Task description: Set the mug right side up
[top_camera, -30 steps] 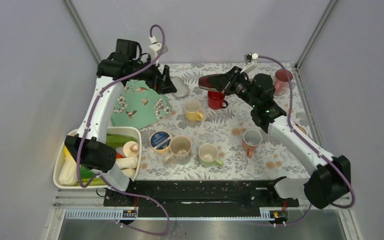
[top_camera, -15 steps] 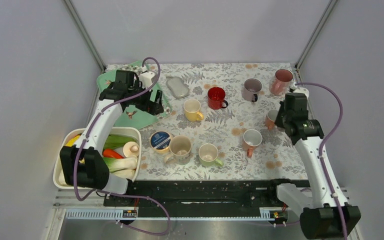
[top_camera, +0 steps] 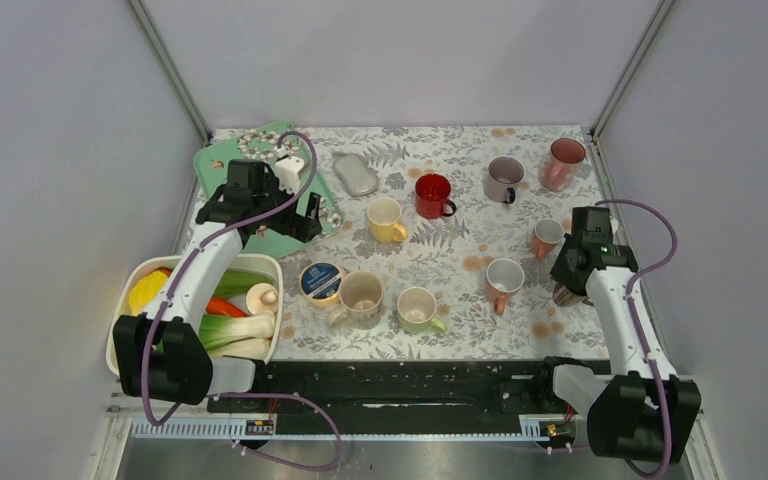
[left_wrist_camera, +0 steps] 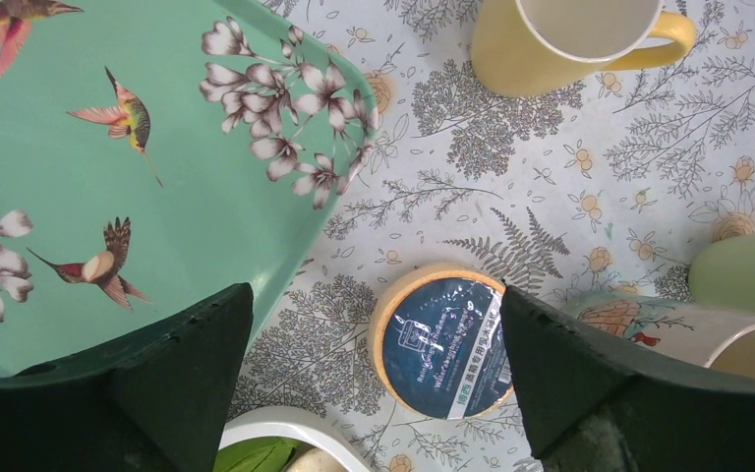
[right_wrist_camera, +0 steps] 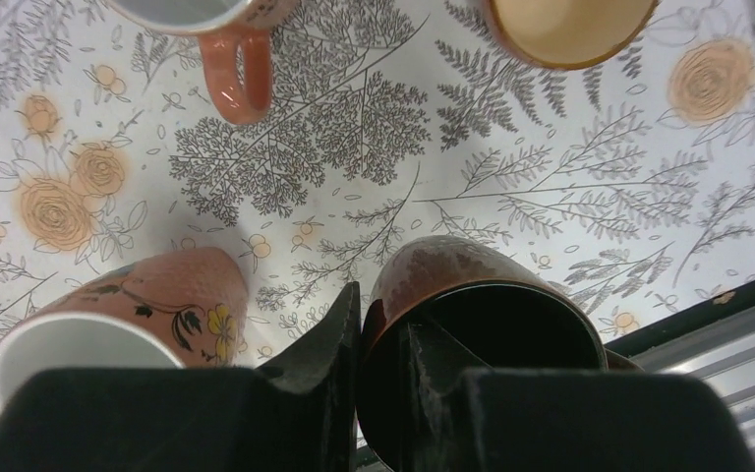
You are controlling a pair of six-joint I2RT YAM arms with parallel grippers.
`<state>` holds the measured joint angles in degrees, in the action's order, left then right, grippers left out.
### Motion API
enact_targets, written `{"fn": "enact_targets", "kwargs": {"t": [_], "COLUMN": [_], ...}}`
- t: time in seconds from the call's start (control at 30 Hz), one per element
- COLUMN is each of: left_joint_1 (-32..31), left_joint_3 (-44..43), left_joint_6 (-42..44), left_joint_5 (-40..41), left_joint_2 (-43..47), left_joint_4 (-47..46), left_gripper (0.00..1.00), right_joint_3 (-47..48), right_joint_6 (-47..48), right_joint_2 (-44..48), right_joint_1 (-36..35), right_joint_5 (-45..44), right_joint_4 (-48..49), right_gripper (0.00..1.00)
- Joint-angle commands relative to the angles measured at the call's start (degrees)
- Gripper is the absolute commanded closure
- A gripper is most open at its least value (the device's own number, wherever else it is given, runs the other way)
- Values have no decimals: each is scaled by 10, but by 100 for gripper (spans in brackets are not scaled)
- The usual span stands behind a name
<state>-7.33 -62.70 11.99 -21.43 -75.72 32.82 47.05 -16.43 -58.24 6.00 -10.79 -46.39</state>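
Note:
The mug [right_wrist_camera: 496,295] is brown with a dark inside, and its mouth faces my right wrist camera. My right gripper [right_wrist_camera: 381,317] is shut on its rim, one finger outside the wall and one inside. In the top view this mug [top_camera: 567,295] shows under the right gripper [top_camera: 572,284] near the table's right edge, and I cannot tell whether it touches the table. My left gripper [left_wrist_camera: 374,295] is open with nothing between its fingers. It hangs over the edge of a green bird-patterned tray [left_wrist_camera: 108,177], and the top view shows the left gripper [top_camera: 304,216] there too.
Several upright mugs stand around: an orange floral one [right_wrist_camera: 108,315], yellow [top_camera: 385,218], red [top_camera: 432,195], green [top_camera: 418,308], beige [top_camera: 360,295]. A round blue-labelled tin [left_wrist_camera: 447,339] lies below the left gripper. A white tub of vegetables [top_camera: 272,268] stands near left.
The right arm has pulled back from the far middle to the near right edge, and the brown mug now shows in its gripper. The left gripper came nearer, over the tray's right edge.

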Motion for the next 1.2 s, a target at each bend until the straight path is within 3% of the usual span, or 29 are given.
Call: {"fn": "enact_targets", "kwargs": {"t": [0.0,0.4,0.57,0.87,1.13,1.17], "left_joint_1": [6,12,13,13,14,14], "left_joint_3": [1,1,0,0,51,65], "left_joint_6": [-2,-7,-9,-11,-58,-66], "left_joint_5": [6,-6,-7,-9,34,47], "left_joint_2": [30,13,7,6,30,39], "left_joint_4": [-42,-46,-47,-47,-143,-165], "left_gripper": [1,1,1,1,1,1], "right_joint_3": [11,-41,-44,-28,35,38], "right_joint_6": [-33,-58,-54,-38,39,55], "right_joint_2": [-50,-111,-113,-79,64,82], "right_joint_1": [0,-4,-4,-7,-25,-25], "right_joint_5": [15,15,24,74,84,91], "right_joint_4": [11,86,93,75,44,58], "right_gripper": [100,99,72,53,3,1]}}
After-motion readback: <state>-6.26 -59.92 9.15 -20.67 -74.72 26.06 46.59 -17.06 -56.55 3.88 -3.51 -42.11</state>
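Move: My right hand already holds the dark mug by its left wall. The bare table spot where it will stand is about 12 cm below that hand, 2 cm back and 3 cm to its right. From the right hand, the pink floral mug stands some 9 cm left and 1 cm ahead, the small peach mug about 10 cm ahead and 2 cm right, and the tan-lined mug 8 cm ahead and 12 cm right, all roughly 8 cm lower. That spot lies about 55 cm right of my left hand, 13 cm back and 17 cm down. With my right hand I lower the pinched dark mug about 6 cm, almost straight down beside the pink floral mug, tipping my fingers some 10 degrees further downward. Once down, I pause and open wide to let go of the mug wall, easing a little left, then rise about 7 cm clear, drifting slightly forward while the wrist tips back up. ##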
